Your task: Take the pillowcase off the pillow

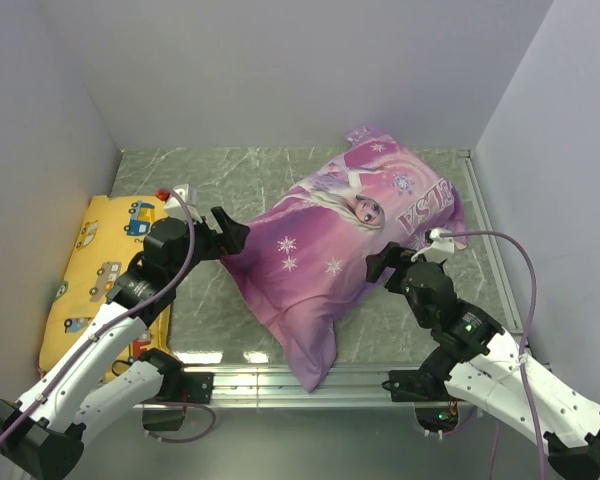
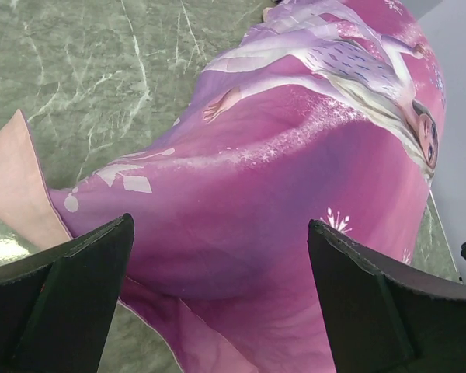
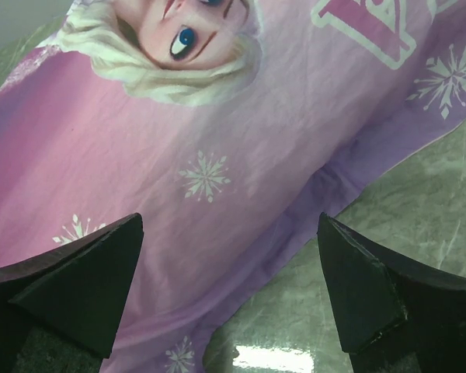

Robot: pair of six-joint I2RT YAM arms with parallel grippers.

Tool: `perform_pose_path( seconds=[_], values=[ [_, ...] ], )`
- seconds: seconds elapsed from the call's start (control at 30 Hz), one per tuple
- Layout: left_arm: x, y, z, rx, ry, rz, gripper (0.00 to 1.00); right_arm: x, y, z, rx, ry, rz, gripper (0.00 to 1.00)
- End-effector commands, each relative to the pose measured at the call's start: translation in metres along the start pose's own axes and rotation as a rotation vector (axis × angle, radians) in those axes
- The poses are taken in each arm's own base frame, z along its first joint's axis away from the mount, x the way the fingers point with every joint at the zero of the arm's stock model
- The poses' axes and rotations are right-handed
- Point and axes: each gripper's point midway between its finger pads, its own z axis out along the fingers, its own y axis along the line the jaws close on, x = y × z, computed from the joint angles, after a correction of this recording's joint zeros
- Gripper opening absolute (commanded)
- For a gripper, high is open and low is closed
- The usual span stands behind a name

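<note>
The pink-purple princess pillowcase (image 1: 340, 245) lies stuffed and plump in the middle of the table, running from back right to the near edge; the white pillow inside it is hidden. My left gripper (image 1: 236, 237) is open and empty just above the case's left edge; its wrist view shows the magenta fabric (image 2: 295, 194) and a paler pink flap (image 2: 12, 186) between wide jaws. My right gripper (image 1: 384, 266) is open and empty at the case's right edge, over its printed face (image 3: 179, 39) and hem (image 3: 311, 202).
A yellow cushion with cartoon vehicles (image 1: 95, 270) lies along the left wall. Grey walls close in on three sides. The table's metal front rail (image 1: 280, 380) runs under the case's near corner.
</note>
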Motion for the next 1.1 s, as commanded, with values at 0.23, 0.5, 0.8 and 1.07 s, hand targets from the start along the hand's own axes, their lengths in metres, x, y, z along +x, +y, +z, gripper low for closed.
perform_pose_path(
  seconds=[0.23, 0.5, 0.8, 1.07],
  values=[
    [-0.013, 0.003, -0.008, -0.037, -0.050, -0.030, 0.99, -0.010, 0.016, 0.000, -0.067, -0.024, -0.061, 1.00],
    [0.013, -0.004, 0.012, 0.013, 0.035, -0.088, 0.99, -0.004, 0.019, 0.012, -0.048, -0.003, -0.073, 1.00],
    [0.051, -0.008, 0.043, -0.004, 0.129, -0.099, 0.99, 0.006, 0.023, 0.042, -0.074, 0.044, 0.014, 1.00],
    [0.075, 0.031, 0.061, -0.188, 0.149, -0.110, 0.51, 0.030, 0.024, 0.072, -0.047, 0.079, 0.045, 1.00]
  ],
)
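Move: The pillowcase's left end, the cloth to be gripped, lies some 10 cm below the left hand, about 2 cm ahead and 4 cm to its right; the printed snowflake pair is about 11 cm right of that hand, level with it fore and aft. From the right hand the snowflake under the face lies about 6 cm ahead, 3 cm left and 6 cm down; the printed face is some 14 cm ahead, 3 cm left, and the lone snowflake 2 cm ahead, 10 cm left. Pillowcase cloth at the left end is gathered up between the left fingers as they start closing around it: that hand pauses, then sinks about 9 cm, drifting right and a little forward, tipping down some 15 degrees. Meanwhile the right hand, fingers still wide open, reaches forward, down and left, around 5 cm forward, onto the snowflake under the face, its tips seeming to press into the cloth. ##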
